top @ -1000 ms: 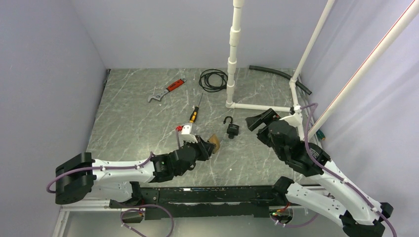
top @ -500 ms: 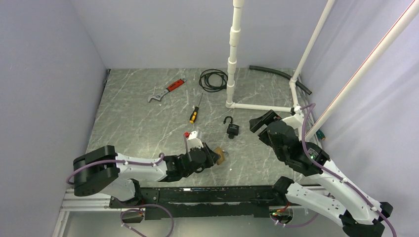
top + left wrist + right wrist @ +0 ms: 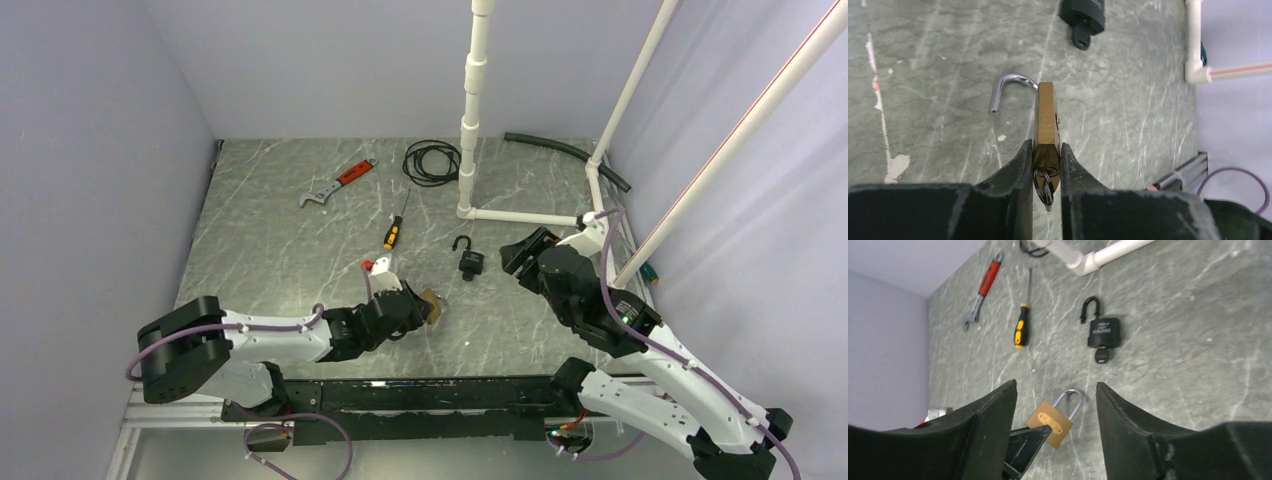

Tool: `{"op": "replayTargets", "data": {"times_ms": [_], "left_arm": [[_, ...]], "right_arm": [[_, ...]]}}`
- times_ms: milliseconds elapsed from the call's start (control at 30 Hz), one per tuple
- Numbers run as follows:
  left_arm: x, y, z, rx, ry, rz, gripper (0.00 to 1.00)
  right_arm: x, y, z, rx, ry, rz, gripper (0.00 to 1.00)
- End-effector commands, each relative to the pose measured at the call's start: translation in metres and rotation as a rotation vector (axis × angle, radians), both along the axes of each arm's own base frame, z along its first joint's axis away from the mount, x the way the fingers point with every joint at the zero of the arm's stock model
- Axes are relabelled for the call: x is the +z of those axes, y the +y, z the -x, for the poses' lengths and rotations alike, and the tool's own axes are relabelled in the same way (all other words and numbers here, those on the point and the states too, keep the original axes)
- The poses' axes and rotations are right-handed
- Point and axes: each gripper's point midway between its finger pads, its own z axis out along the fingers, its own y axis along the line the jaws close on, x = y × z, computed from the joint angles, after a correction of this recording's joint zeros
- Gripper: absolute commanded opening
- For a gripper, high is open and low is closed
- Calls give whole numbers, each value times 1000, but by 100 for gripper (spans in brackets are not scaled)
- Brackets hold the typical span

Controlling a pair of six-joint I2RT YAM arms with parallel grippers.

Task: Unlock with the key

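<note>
My left gripper [image 3: 1046, 150] is shut on the lower end of a brass padlock [image 3: 1046, 117], held edge-on just above the table. The chrome shackle [image 3: 1007, 84] is swung out to the left with its free end clear of the body. A key ring [image 3: 1045, 184] hangs from the keyhole end between the fingers. From above, the brass padlock [image 3: 432, 303] is near the table's front centre. My right gripper [image 3: 1055, 385] is open, high above the brass padlock [image 3: 1054, 422] and apart from it. A black padlock [image 3: 1104, 331] with an open shackle and a key [image 3: 1101, 356] in it lies beyond.
The black padlock [image 3: 471, 262] lies just left of my right gripper [image 3: 522, 255]. A yellow-and-black-handled screwdriver [image 3: 395, 230], a red-handled wrench [image 3: 335, 183] and a black cable coil [image 3: 431, 160] lie farther back. A white pipe frame [image 3: 470, 120] and a black hose [image 3: 565, 150] stand at the back right.
My left gripper has shifted the brass padlock slightly, nearer first, then back a little to the left. The right gripper's jaws have narrowed somewhat and it has turned slightly.
</note>
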Motion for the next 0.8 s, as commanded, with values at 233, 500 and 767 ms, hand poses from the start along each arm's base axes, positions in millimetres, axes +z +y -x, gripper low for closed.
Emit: {"op": "replayTargets", "data": {"times_ms": [233, 500, 767], "left_arm": [[178, -25, 31, -364, -354, 192, 0], [214, 7, 50, -416, -450, 218, 0], [212, 32, 40, -321, -471, 195, 0]], "right_arm": [[-19, 81, -14, 552, 42, 120, 43], [-44, 141, 28, 1022, 132, -88, 32], [-52, 150, 53, 1169, 145, -170, 30]]}}
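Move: The brass padlock's shackle, the padlock itself held low in the left hand, lies about 13 cm to the left of the right hand, 1 cm nearer the base and some 19 cm below it. The black padlock lies about 8 cm ahead of the right hand and 9 cm left, the screwdriver 14 cm ahead and 25 cm left, both roughly 24 cm down. From the left hand, the shackle is some 3 cm ahead, 4 cm right and 3 cm below. The brass padlock, still pinched in the left fingers, is lifted about 17 cm and drawn back some 5 cm, its hand tipping up and swinging clockwise. The right hand sweeps some 14 cm left towards the shackle, sinking about 7 cm and easing back at the end, turns roughly 60 degrees counter-clockwise and narrows its fingers to a small gap beside the shackle; contact can't be seen. ##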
